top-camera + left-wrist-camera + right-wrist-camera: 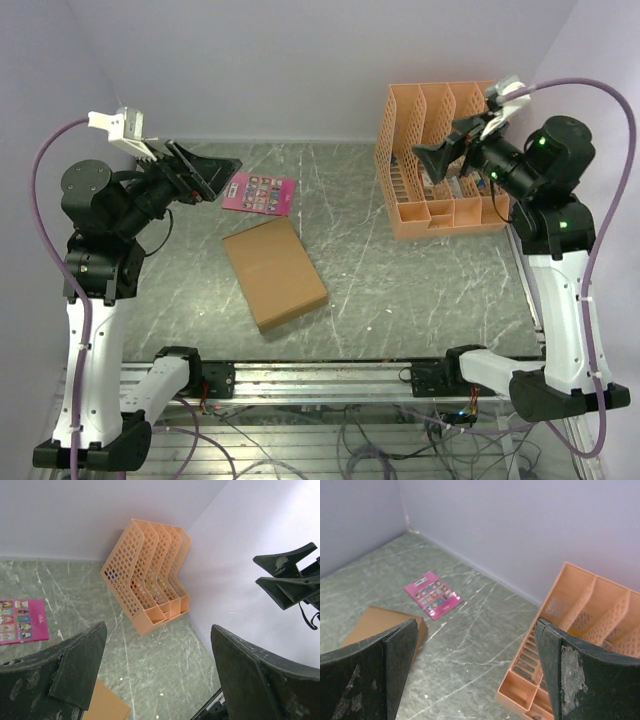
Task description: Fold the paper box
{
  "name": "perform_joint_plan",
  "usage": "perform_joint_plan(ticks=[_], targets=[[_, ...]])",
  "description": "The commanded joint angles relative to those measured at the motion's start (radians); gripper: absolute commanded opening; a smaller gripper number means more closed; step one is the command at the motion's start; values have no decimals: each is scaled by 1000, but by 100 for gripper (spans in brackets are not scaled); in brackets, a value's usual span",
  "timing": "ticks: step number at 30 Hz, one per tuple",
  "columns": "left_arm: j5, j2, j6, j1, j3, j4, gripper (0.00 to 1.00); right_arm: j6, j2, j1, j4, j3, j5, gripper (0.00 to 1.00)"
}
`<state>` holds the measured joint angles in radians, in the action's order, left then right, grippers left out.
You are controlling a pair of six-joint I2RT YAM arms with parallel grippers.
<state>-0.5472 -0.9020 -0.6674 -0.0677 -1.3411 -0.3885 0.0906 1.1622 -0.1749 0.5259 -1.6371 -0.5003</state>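
Note:
The paper box (274, 271) is a closed, flat brown cardboard box lying on the green marble table, left of centre. One corner of the box (106, 706) shows at the bottom of the left wrist view, and its far end (377, 625) shows at the left of the right wrist view. My left gripper (213, 172) hangs raised at the back left, above the pink card, open and empty. My right gripper (428, 156) is raised at the back right in front of the orange organizer, also open and empty. Neither gripper touches the box.
A pink printed card (259, 193) lies flat behind the box. An orange lattice file organizer (437, 158) stands at the back right against the wall. White walls close the back and both sides. A metal rail (320, 378) runs along the near edge.

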Motion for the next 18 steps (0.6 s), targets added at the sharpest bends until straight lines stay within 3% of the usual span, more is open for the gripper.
perform_joint_plan(ticks=[1, 8, 18], targets=[[-44, -26, -17, 6, -50, 10, 95, -144, -15, 51, 20, -34, 86, 100], [-57, -40, -37, 6, -46, 62, 95, -235, -33, 70, 36, -58, 213, 100], [-66, -57, -11, 6, -37, 53, 95, -200, -41, 123, 32, -23, 126, 100]])
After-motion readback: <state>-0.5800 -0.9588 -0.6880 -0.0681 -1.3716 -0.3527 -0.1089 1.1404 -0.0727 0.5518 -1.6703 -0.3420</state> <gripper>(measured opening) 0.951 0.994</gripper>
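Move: The closed paper box lies on the table far below both hands: from the left hand roughly 8 cm to the right, about level in reach and some 43 cm down; from the right hand about 34 cm to the left and 4 cm nearer the bases, some 44 cm down. The pink card sheet lies flat about 29 cm ahead of the left hand and 2 cm to its right. The orange rack stands about 21 cm ahead of the right hand and 16 cm to its right. Empty and wide open, the right hand swings about 5 cm to the right with a slight rise, away from the folded box and towards the rack side, while its wrist turns some 15 degrees clockwise so the fingers point more nearly straight ahead, and rolls about 10 degrees left side up. The left hand, also open and empty, has all but arrived high above the table and only eases a centimetre or so forward; neither hand touches anything. ##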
